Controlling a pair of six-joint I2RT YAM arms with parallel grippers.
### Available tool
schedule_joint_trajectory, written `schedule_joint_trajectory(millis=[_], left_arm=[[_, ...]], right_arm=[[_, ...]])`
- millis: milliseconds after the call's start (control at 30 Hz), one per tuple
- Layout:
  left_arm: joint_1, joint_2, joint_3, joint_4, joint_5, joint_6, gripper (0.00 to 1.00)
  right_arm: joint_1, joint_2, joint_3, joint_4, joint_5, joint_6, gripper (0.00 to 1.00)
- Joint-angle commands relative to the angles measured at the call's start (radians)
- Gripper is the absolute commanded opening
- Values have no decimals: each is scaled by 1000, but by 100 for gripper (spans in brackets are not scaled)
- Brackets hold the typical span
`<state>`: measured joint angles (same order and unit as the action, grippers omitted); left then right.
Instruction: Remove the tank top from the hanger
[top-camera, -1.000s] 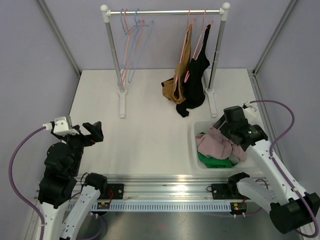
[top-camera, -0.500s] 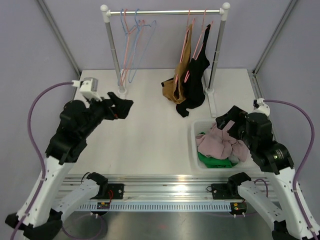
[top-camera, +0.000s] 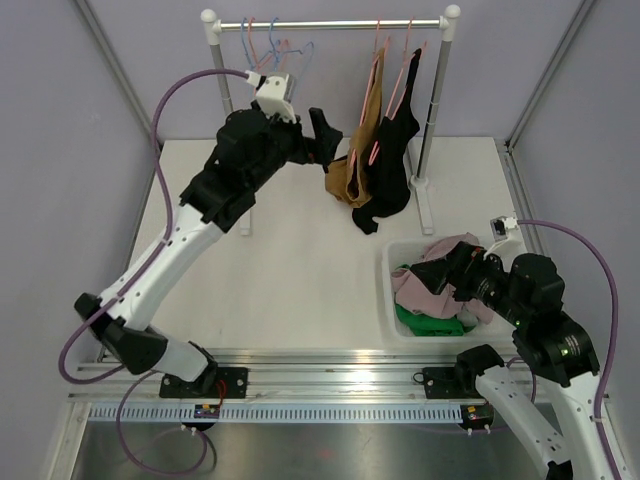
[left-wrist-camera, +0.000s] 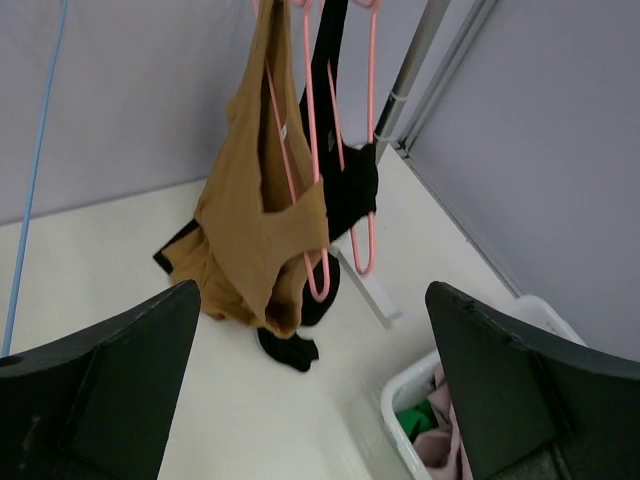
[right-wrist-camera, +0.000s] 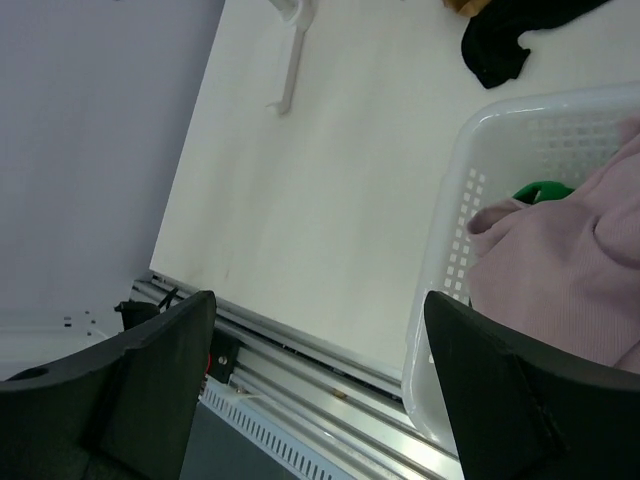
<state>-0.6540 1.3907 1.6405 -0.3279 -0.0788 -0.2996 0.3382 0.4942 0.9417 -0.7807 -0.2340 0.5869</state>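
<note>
Two tank tops hang on pink hangers at the right end of the rack rail (top-camera: 330, 24): a brown one (top-camera: 362, 140) and a black one (top-camera: 392, 165), both trailing onto the table. My left gripper (top-camera: 325, 140) is raised just left of the brown top, open and empty. The left wrist view shows the brown top (left-wrist-camera: 255, 230), the black top (left-wrist-camera: 345, 180) and a pink hanger (left-wrist-camera: 318, 200) ahead of the open left gripper (left-wrist-camera: 315, 380). My right gripper (top-camera: 440, 270) hovers open over the basket's left side; the right wrist view shows nothing between its jaws (right-wrist-camera: 320, 370).
A white basket (top-camera: 388, 290) at the front right holds a pink garment (top-camera: 430, 285) and a green one (top-camera: 425, 322); its perforated wall (right-wrist-camera: 450, 250) shows in the right wrist view. Empty pink and blue hangers (top-camera: 265, 90) hang at the rail's left end. The rack's feet (top-camera: 243, 200) rest on the table.
My left arm rose from the near left and swung far forward to the rack beside the brown top. The right gripper rose higher over the basket's left side, jaws wider.
</note>
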Motion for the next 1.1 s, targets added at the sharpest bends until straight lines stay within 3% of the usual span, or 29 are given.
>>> schedule_joint_trajectory(millis=[0,233,433,533,667,900,1000,1067], left_arm=[[-7,138,135,170,-9,103,99],[-7,416,407,194,-19,185,99],[-7,622,657,104,-61,217,85],[-7,659,679,98,-62,229,70],[-6,695,676,102,-55,240,65],[1,741,719,86,-35,231,40],[10,769,754,72,-29,223,38],[14,777,765,64,-22,220,29]], right_arm=[[-1,-34,-7,28,-126,-7,91],[-1,-78,0,-3,-174,-21,90],[-2,-108,-7,-3,-234,-10,88],[-1,-114,-9,-9,-235,-19,88],[-1,-114,-3,-17,-240,-32,88],[-2,-103,-37,-5,-238,-53,88],[-1,-108,-46,0,-248,-56,88],[-2,-115,-46,-2,-240,-61,88]])
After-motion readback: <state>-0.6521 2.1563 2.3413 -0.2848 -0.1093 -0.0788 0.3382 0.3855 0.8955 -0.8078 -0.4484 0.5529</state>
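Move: The brown tank top on its pink hanger hangs about 18 cm ahead of the left hand and 11 cm to its right, its middle roughly 10 cm below. The black tank top hangs some 7 cm farther right of it, at about the same depth. The bunch of empty hangers is about 18 cm ahead and 14 cm left of the left hand. From the right hand the brown top lies about 34 cm ahead, 16 cm left and slightly higher. To the brown tank top and its pink hanger the left hand reaches forward about 17 cm and 11 cm to the right, mostly level at first, then sinking some 6 cm as it slows. Its wrist rolls slightly, left side rising, while the wide-open fingers close by two thirds around the near side of hanger and cloth. The right hand draws back a few centimetres from over the basket, turning slightly counter-clockwise. ##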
